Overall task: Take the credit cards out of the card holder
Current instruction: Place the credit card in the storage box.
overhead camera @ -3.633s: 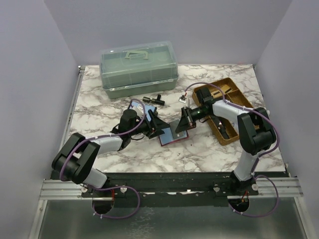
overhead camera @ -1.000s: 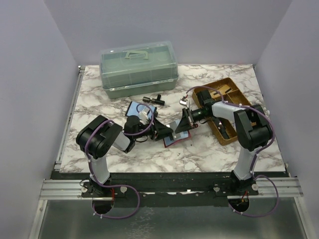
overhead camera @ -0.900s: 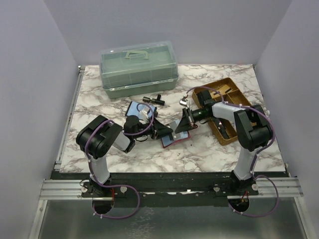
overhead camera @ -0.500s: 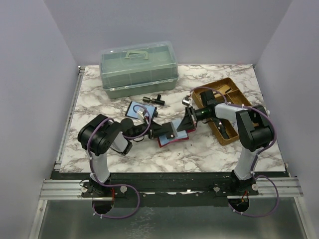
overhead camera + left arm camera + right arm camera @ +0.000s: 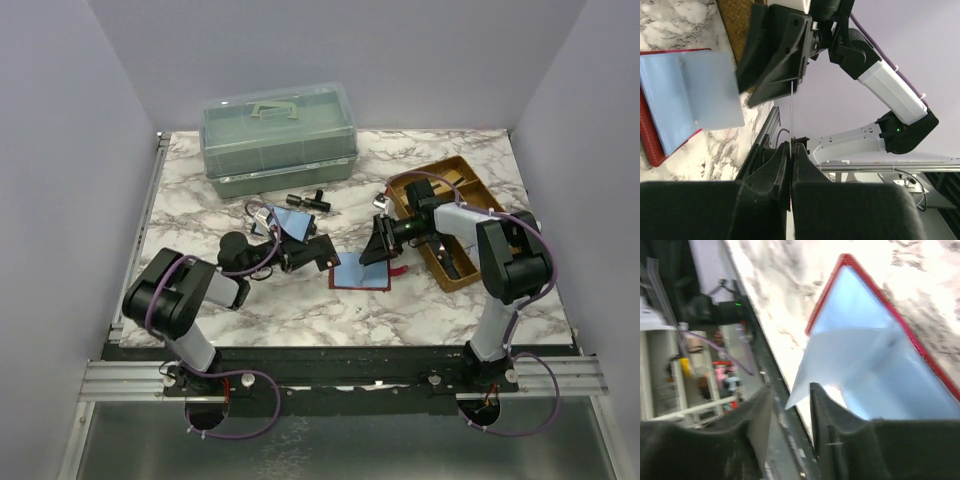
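Observation:
The red card holder (image 5: 362, 276) lies open on the marble, blue panels up. It also shows in the left wrist view (image 5: 665, 105) and the right wrist view (image 5: 855, 310). My left gripper (image 5: 324, 258) is just left of it, shut on a thin credit card (image 5: 791, 112) seen edge-on between its fingers (image 5: 791, 146). My right gripper (image 5: 381, 249) is at the holder's right edge with its jaws a little apart (image 5: 790, 397). The corner of a pale sheet (image 5: 840, 355) from the holder pokes into the gap.
A dark-edged blue folding case (image 5: 291, 221) lies behind the left arm. A small black part (image 5: 308, 201) and a green toolbox (image 5: 280, 135) are further back. A brown tray (image 5: 452, 215) stands under the right arm.
My left gripper has pulled back to the left with a card, away from the holder. The holder has shifted and now lies flat and open. The right gripper stayed at its right edge.

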Tool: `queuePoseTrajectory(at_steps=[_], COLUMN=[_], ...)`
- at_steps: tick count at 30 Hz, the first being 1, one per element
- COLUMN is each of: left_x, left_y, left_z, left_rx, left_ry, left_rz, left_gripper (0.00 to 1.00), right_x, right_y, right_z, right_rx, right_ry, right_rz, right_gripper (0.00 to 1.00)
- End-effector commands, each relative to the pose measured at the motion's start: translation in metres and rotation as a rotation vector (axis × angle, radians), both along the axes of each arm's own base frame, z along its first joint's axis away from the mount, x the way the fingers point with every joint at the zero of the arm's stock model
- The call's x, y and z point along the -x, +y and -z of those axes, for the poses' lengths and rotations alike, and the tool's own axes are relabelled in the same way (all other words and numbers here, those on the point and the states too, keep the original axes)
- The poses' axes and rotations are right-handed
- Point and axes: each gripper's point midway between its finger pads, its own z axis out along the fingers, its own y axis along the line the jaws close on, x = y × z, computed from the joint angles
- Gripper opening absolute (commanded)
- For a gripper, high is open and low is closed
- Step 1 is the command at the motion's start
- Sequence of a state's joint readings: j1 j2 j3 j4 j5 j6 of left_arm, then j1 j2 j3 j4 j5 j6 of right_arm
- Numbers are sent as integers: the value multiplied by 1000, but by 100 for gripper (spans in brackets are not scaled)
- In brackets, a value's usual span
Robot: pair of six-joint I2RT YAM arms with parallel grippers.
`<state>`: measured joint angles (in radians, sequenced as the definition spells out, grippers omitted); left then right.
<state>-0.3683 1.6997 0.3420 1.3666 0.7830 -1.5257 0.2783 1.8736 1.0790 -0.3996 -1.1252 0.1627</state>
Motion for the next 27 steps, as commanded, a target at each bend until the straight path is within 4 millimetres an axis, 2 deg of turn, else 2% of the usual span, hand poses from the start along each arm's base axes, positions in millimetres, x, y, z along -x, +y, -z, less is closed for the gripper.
queuePoseTrajectory(at_steps=[1,5,7,9,11,14,16,21,27], left_x=[1,-4,-4,-1,2,7,7,2,0], left_y=[0,3,4,2,-3,-16,-25,-44,-61], left_z=[-2,-2,-9,-18,-27,-35,-41,-59,-80], left_rx=[-119,-235,-261,-276,-291,-325,-348,-375,-337], left_ry=[-65,-89,-121,-164,-208,-288,-354,-477,-528], left_rz=[34,20,21,38,59,83,81,47,39], left_gripper=[0,0,0,0,0,0,0,0,0], right_x=[-23,-53,-57,-47,-21,10,18,22,23], right_y=[-20,-50,-59,-54,-36,-20,-16,-10,-4], right_z=[15,9,-7,-26,-55,-92,-109,-128,-133], right_rx=[246,451,452,344,122,-130,-213,-319,-403], right_ry=[-181,-390,-457,-489,-499,-493,-496,-482,-378], right_rz=[12,15,15,-36,-129,-205,-222,-214,-207], right_gripper=[47,62,65,68,70,75,79,80,77])
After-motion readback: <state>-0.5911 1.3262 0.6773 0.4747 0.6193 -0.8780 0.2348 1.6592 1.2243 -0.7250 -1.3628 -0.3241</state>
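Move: My left fingers already hold the dark card. From the right hand point, that card is about 9 cm left, level ahead and 6 cm higher. From my left hand the storage box lies roughly 33 cm right, 10 ahead and 11 below; the open card holder is some 10 cm right, 1 back and 13 below. From my right hand the card holder is about 3 cm left, 2 back and 6 below, and the storage box some 21 right, 9 ahead and 5 below. I sweep my right hand, its fingers opening wide, briefly forward, right and slightly down off the raised clear sleeve, then back and up, ending some 11 cm higher and nearer the card. My left hand keeps its pinch on the card, first lifting, then also carrying it right towards the right gripper, about 6 cm up and 5 across. Both wrists roll roughly 30 degrees. ##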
